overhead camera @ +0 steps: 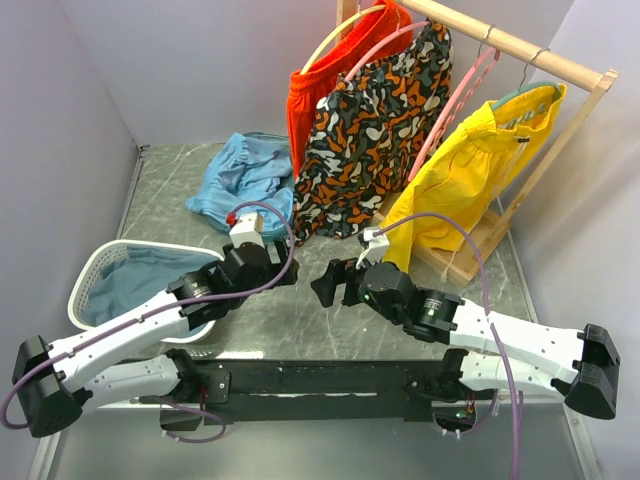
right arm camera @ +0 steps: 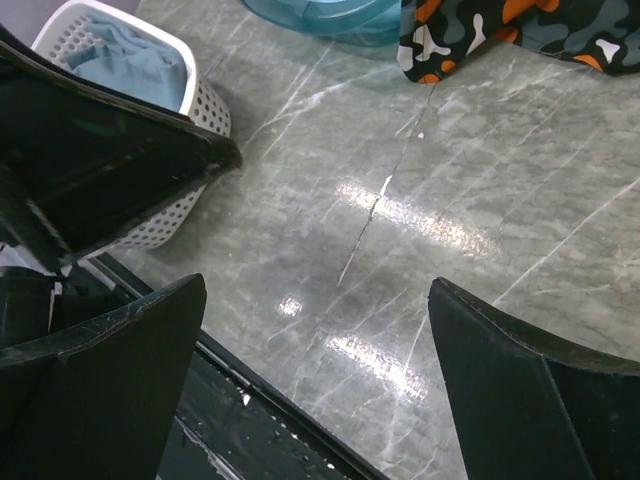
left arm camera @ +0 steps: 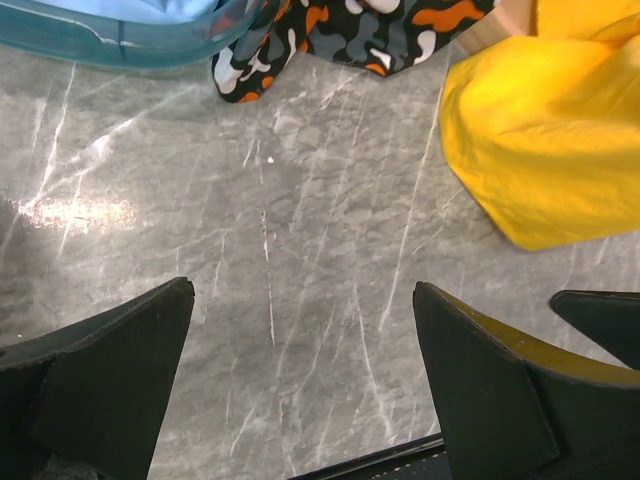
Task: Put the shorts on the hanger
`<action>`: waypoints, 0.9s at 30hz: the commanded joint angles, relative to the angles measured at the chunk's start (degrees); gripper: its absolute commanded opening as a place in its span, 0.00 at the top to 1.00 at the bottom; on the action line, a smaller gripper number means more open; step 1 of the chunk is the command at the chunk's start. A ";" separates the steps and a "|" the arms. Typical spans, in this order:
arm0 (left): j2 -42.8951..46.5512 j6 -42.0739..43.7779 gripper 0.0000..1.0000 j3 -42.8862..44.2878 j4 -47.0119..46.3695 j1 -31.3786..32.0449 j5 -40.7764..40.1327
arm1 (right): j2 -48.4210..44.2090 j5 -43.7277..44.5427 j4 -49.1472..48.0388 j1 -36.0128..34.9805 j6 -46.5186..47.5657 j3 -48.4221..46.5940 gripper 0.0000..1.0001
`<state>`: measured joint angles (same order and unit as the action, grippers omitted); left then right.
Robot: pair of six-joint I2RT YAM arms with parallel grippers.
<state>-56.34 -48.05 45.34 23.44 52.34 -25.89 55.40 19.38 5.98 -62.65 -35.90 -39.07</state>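
Observation:
The light sky-blue shorts point(overhead camera: 240, 172) lie crumpled at the back left of the table, with a teal plastic rim point(left arm camera: 120, 42) along their near side. The thin pink hanger point(overhead camera: 466, 92) with its wavy bar hangs bare on the wooden rail, between the patterned garment point(overhead camera: 372, 140) and the yellow shorts point(overhead camera: 470, 175). My left gripper point(overhead camera: 286, 270) point(left arm camera: 302, 288) is open over bare marble, well short of the shorts. Facing it mid-table, my right gripper point(overhead camera: 324, 284) point(right arm camera: 318, 284) is open too, with nothing between its fingers.
A white mesh basket point(overhead camera: 95, 270) holding a duller blue cloth point(right arm camera: 120, 55) stands at the near left, beside my left arm. The wooden rack point(overhead camera: 520, 50) at the back right also carries a red garment point(overhead camera: 320, 85). Its base point(overhead camera: 470, 250) rests on the table right of my right gripper.

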 commanded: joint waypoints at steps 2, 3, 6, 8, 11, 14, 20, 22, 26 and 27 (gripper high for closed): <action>-1.14 0.77 0.03 0.97 -1.91 0.31 -1.01 | -1.78 2.07 -1.76 -0.36 0.57 0.31 0.01; -1.14 0.59 0.03 1.15 -1.73 0.31 -1.00 | -1.87 2.16 -1.67 -0.36 0.57 0.48 0.01; -1.76 -0.72 0.04 2.03 -0.33 0.40 -1.44 | -2.13 2.42 -1.06 -0.28 0.48 0.40 0.01; -2.54 -1.60 0.04 3.17 0.46 0.31 -2.84 | -2.22 2.42 -1.06 -0.28 0.31 0.75 0.01; -3.95 -3.10 0.03 4.66 2.30 0.31 -4.25 | -2.66 2.33 -1.23 -0.28 0.13 1.27 0.01; -5.18 -3.45 0.04 6.15 2.93 0.22 -4.43 | -3.01 2.51 -0.97 -0.28 -0.05 1.54 0.01; -7.21 -2.66 0.03 10.28 1.44 -8.78 2.74 | -2.93 2.77 0.00 -0.28 0.04 1.28 0.00; -9.48 -2.22 0.03 12.13 0.82 -15.04 6.10 | -2.66 2.34 -0.09 -0.28 0.22 1.28 0.00; -17.82 -2.40 0.03 20.54 -0.76 -26.12 3.49 | -1.61 0.67 -1.14 -0.45 0.48 0.66 0.00; -20.37 -2.14 0.02 22.75 0.02 -27.62 1.48 | -1.35 -0.03 -1.14 -0.37 0.65 0.40 0.01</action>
<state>-69.58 -50.72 59.81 25.71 30.76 -22.37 53.52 20.12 6.46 -62.65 -36.07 -37.76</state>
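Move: The light-blue shorts, heaped in the teal basin, lie about 23 cm ahead of the empty left hand, some 11 cm to its left and 13 cm lower. The camo shorts' hanging hem is roughly 17 cm ahead and 8 cm to its right; the white basket is some 29 cm to the left and 2 cm back. From the right hand the light-blue shorts lie about 27 cm ahead and 19 cm left. Touching nothing, the left hand heads for the light-blue shorts in the basin. It hangs nearly still at first, sinking a little, then sweeps quickly forward and to its left, about 10 cm out and 6 cm across, while rising slightly. The wrist swings some 20 degrees counter-clockwise; the fingers stay wide open. ##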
